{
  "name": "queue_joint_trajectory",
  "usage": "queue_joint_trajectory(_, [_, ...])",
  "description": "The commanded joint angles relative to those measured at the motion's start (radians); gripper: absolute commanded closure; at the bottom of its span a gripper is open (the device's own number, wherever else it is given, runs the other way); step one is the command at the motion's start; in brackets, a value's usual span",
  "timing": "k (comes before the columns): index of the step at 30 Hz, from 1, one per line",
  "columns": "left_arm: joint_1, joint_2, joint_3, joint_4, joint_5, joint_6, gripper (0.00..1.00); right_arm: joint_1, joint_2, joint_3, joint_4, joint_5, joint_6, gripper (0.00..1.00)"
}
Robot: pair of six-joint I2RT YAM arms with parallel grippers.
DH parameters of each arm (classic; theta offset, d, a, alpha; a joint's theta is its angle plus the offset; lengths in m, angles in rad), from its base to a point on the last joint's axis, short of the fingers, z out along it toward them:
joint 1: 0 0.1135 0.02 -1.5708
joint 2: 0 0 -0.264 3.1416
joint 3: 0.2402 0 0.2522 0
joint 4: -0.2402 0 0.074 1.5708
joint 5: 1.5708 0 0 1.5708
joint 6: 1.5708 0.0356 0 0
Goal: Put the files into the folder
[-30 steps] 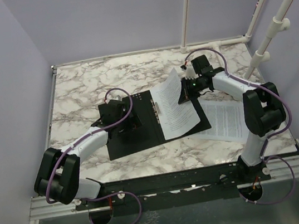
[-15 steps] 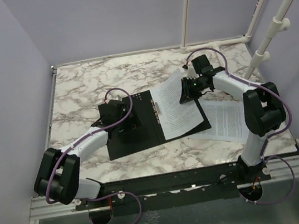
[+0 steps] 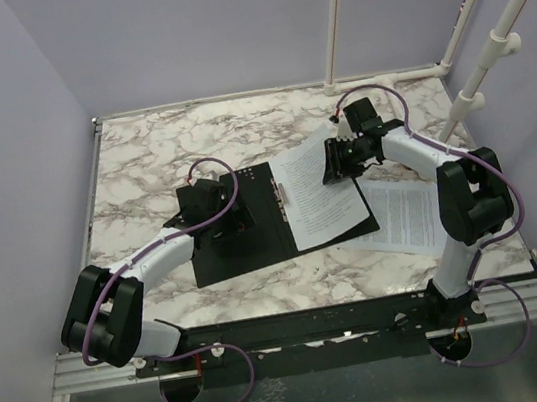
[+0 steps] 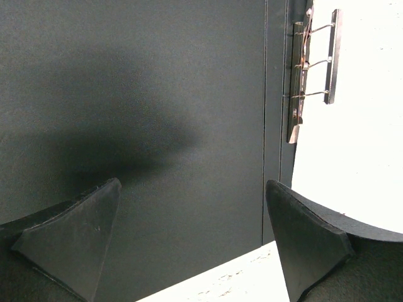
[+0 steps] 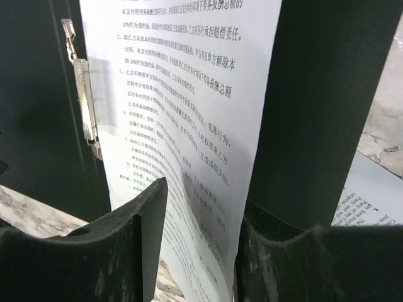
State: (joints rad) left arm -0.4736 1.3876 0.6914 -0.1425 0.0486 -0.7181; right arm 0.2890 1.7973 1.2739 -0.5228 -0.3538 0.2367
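The folder (image 3: 237, 228) lies open on the marble table, black inner faces up, metal clip (image 4: 301, 82) along its spine. One file (image 3: 319, 198), a printed white sheet, rests on the folder's right half beside the clip (image 5: 85, 100). A second file (image 3: 407, 213) lies on the table to the right. My right gripper (image 3: 336, 163) is at the first file's far right edge, open. In the right wrist view that sheet (image 5: 182, 82) still passes loosely between the parted jaws of the right gripper (image 5: 203, 195). My left gripper (image 4: 192, 184) hovers open just above the folder's left half (image 4: 157, 94), holding nothing.
White pipe posts (image 3: 332, 19) stand at the table's back right corner. Purple walls close in the left and back. The second sheet's corner (image 5: 371, 195) shows beside my right finger. The table's front edge (image 3: 294, 303) runs just ahead of the arm bases.
My right gripper has opened from shut. The sheet's raised far edge has sunk flatter onto the folder. The left arm has not moved.
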Motion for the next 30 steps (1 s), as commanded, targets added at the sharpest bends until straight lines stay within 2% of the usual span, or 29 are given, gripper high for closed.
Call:
queue_joint_trajectory(1, [-0.007,-0.024,-0.011,0.012,0.014,0.002,0.01,0.007,-0.002,0.013,-0.029,0.076,0.013,0.53])
queue_joint_trajectory(10, [-0.007,-0.032,-0.013,0.011,0.009,0.002,0.01,0.007,-0.021,-0.001,-0.036,0.203,0.033,0.40])
queue_joint_trajectory(21, [-0.008,-0.038,-0.015,0.012,0.007,0.002,0.01,0.007,-0.049,-0.008,-0.040,0.310,0.052,0.31])
queue_joint_trajectory(27, [-0.008,-0.045,-0.016,0.012,0.004,0.002,0.01,0.007,-0.068,0.007,-0.043,0.414,0.070,0.22])
queue_joint_trajectory(30, [-0.008,-0.047,-0.016,0.011,0.003,0.003,0.01,0.006,-0.074,0.016,-0.031,0.451,0.081,0.12])
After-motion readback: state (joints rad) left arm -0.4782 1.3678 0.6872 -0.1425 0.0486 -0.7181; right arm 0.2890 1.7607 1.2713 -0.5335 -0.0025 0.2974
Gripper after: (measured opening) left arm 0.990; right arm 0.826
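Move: Over the right half of the open folder, the right hand's half-open fingers straddle the raised right edge of a printed sheet; its middle lies about 4 cm back and 4 cm left, some 7 cm below. The folder's clip is roughly 13 cm left and 3 cm back of the hand, the second sheet about 14 cm right and 13 cm back. From the left hand, the first sheet's middle is some 22 cm right and 4 cm ahead. Letting the sheet's raised edge come free, the right hand spreads its already half-open fingers nearly wide while drawing about 5 cm to the right and 2 cm forward, away from the sheet's middle. It dips just under 1 cm on the way and comes back up, and the wrist swings some 20 degrees, turning clockwise and bringing the fingers closer to straight down. ##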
